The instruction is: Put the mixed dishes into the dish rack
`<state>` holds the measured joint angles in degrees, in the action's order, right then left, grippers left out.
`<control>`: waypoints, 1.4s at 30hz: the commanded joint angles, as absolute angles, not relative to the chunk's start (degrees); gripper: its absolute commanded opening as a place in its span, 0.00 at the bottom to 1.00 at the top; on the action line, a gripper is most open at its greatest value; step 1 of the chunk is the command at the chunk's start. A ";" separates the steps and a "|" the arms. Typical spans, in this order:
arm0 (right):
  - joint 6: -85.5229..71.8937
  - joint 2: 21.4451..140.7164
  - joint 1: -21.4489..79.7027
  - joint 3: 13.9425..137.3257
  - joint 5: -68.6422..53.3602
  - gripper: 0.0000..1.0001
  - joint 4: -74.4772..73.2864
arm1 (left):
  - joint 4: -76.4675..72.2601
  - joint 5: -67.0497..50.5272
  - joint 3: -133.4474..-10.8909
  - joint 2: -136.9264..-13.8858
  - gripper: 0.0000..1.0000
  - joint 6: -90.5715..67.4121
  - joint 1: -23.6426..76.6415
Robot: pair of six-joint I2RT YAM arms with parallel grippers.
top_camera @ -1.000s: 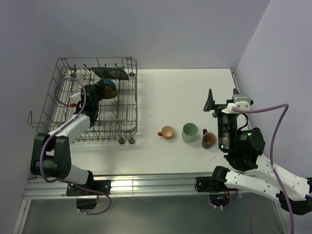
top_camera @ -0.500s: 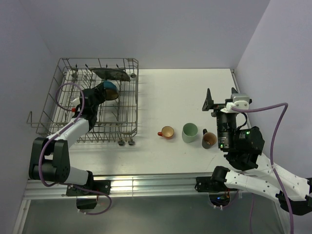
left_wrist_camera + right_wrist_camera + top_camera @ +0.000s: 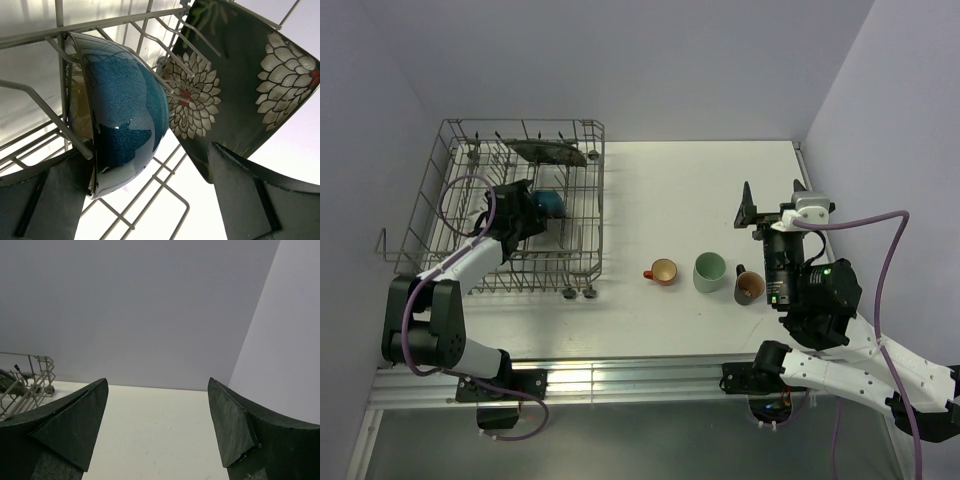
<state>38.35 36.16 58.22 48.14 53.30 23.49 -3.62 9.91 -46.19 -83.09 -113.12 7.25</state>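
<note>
The blue bowl [image 3: 549, 203] stands on its edge between the tines of the dish rack [image 3: 582, 262]. In the left wrist view its glossy blue outside [image 3: 125, 115] faces the dark floral plate [image 3: 240, 85], which leans at the rack's back [image 3: 548, 151]. My left gripper [image 3: 532, 212] is open inside the rack; its jaws stand wide, and the bowl's rim lies next to the left finger [image 3: 50, 200]. The orange-red cup [image 3: 661, 271], green mug [image 3: 710, 271] and brown cup [image 3: 749, 286] sit in a row on the table. My right gripper [image 3: 776, 200] hovers open behind them, holding nothing [image 3: 157, 425].
Rack wires [image 3: 115, 22] cross close around my left fingers. The right wrist view shows bare white table [image 3: 160, 420], a rack corner [image 3: 30, 382] at far left and the grey walls. The right wall runs close beside the right arm [image 3: 820, 300].
My left gripper has opened and let go of the blue bowl, which has dropped lower between the tines. The right arm has not moved.
</note>
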 commanded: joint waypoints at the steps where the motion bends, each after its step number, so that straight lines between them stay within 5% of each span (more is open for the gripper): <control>1: 37.27 36.12 57.83 50.27 52.56 0.87 23.82 | -1.14 7.91 -47.90 -82.44 0.99 -111.97 7.47; 12: 35.25 39.45 56.78 51.94 52.56 0.89 19.00 | 4.65 6.15 -54.39 -79.37 0.99 -108.81 7.03; 25: 11.25 44.91 43.68 59.68 37.18 0.89 -5.36 | 8.07 -1.05 -56.15 -76.64 0.99 -107.23 4.75; 37: 12.13 42.89 43.51 58.19 39.11 0.88 -4.66 | 52.95 -2.99 -87.69 -91.66 0.99 -95.28 2.46; 42: 4.16 44.20 42.19 59.40 37.90 0.90 -8.24 | 57.83 3.68 -99.13 -92.91 0.99 -89.04 2.64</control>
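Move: My open left hand is down in the rack at the blue bowl, whose middle lies about 4 cm ahead, 1 cm left and 3 cm below; the patterned plate leans some 15 cm ahead and 2 cm left, at about my hand's height. My right hand hovers empty, with the green cup about 5 cm ahead, 4 cm left and 40 cm below; at that level the orange cup is 5 cm ahead and 14 cm left, the brown mug 1 cm ahead and 5 cm right. With fingers wide open, I draw my left hand up off the bowl by about 9 cm, easing back a couple of centimetres before coming forward again above the rack, tipping the fingers down and swinging them clockwise. Meanwhile I lower my still open, empty right hand about 5 cm while reaching 4 cm forward and a little left towards the green cup, tipping it down some 15 degrees. ##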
